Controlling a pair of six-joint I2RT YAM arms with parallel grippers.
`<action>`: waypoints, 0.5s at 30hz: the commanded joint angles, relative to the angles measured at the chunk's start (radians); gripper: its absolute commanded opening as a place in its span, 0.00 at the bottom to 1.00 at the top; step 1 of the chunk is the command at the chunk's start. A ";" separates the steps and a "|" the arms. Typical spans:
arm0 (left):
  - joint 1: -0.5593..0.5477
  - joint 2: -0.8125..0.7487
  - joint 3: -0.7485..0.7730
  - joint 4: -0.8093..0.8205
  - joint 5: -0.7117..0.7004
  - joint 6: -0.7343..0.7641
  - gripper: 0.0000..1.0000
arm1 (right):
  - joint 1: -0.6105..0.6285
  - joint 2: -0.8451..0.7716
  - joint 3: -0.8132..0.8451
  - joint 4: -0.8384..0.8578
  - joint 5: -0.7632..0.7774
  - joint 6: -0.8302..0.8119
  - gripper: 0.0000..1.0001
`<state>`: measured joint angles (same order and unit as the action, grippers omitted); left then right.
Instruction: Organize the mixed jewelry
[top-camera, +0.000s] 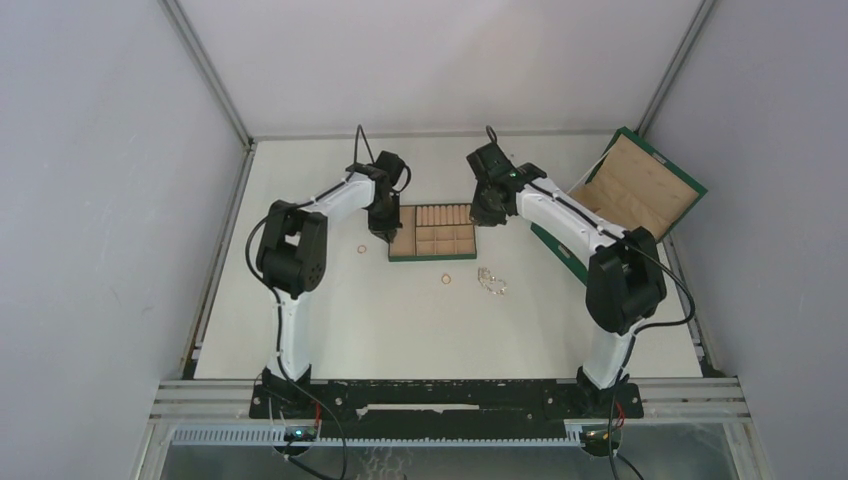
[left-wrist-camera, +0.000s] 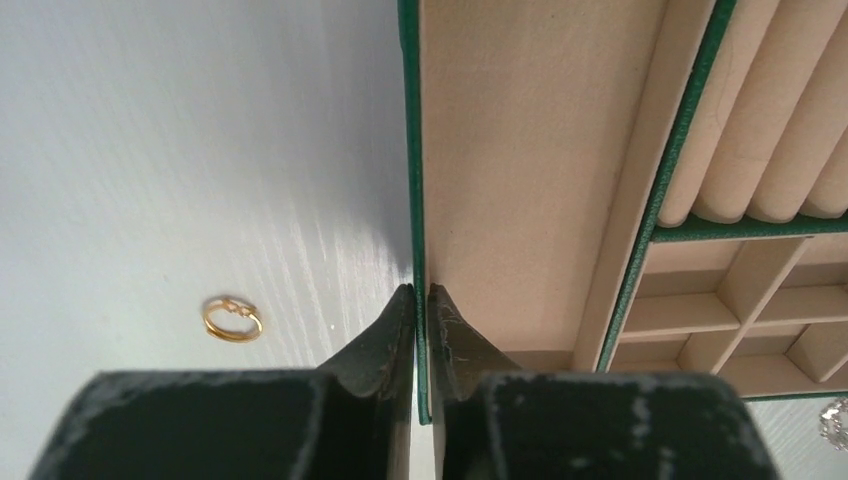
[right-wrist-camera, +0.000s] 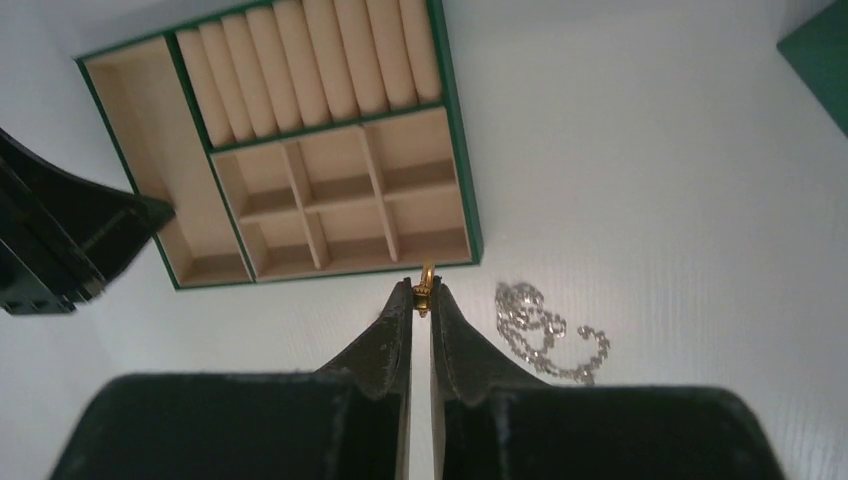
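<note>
The tan compartmented tray (top-camera: 430, 258) with a green edge lies mid-table. My left gripper (top-camera: 384, 228) is shut on its left wall (left-wrist-camera: 409, 150), one finger on each side. A gold ring (left-wrist-camera: 232, 319) lies on the table left of the tray (top-camera: 362, 247). My right gripper (top-camera: 487, 213) hovers high over the tray's right side. It is shut on a thin gold ring (right-wrist-camera: 427, 272), held edge-on at the fingertips. Another gold ring (top-camera: 446, 278) lies in front of the tray. The silvery chain tangle (top-camera: 491, 282) lies to its right (right-wrist-camera: 545, 332).
The large green box (top-camera: 640, 185) with tan lining stands open at the back right, behind my right arm. The tray's roll slots (right-wrist-camera: 310, 60) and small compartments (right-wrist-camera: 340, 190) hold nothing. Grey walls enclose the table on three sides.
</note>
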<state>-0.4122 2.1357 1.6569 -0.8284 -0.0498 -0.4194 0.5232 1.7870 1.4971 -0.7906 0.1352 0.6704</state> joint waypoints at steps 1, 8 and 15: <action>-0.020 -0.066 -0.002 -0.034 0.004 -0.015 0.18 | -0.010 0.061 0.110 0.001 0.059 -0.020 0.00; -0.019 -0.141 0.003 -0.050 -0.030 -0.006 0.42 | -0.024 0.204 0.238 0.006 0.054 -0.087 0.00; -0.020 -0.292 -0.024 -0.076 -0.046 -0.006 0.46 | -0.026 0.334 0.382 -0.028 0.040 -0.129 0.00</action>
<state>-0.4290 1.9965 1.6558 -0.8982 -0.0887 -0.4202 0.5034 2.0838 1.7832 -0.8051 0.1730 0.5865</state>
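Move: The right gripper holds a gold ring over the tray's near right corner; the tray's ring rolls are centred about 11 cm ahead, 6 cm left and 10 cm below. The bracelet lies roughly 4 cm back and 2 cm right of this hand, the near ring 4 cm back and 6 cm left, both on the table. The left fingers straddle the tray's left wall, the tray's middle some 4 cm ahead and 8 cm right; the left ring lies 5 cm left, level with the hand. Bring the right gripper forward about 6.5 cm over the tray towards the ring rolls, a little left, sinking some 3 cm once it is under way, and keep the gold ring pinched. Meanwhile open the left fingers to let go of the tray's left wall, easing back about 1 cm, then lift them roughly 5 cm nearly straight up. ##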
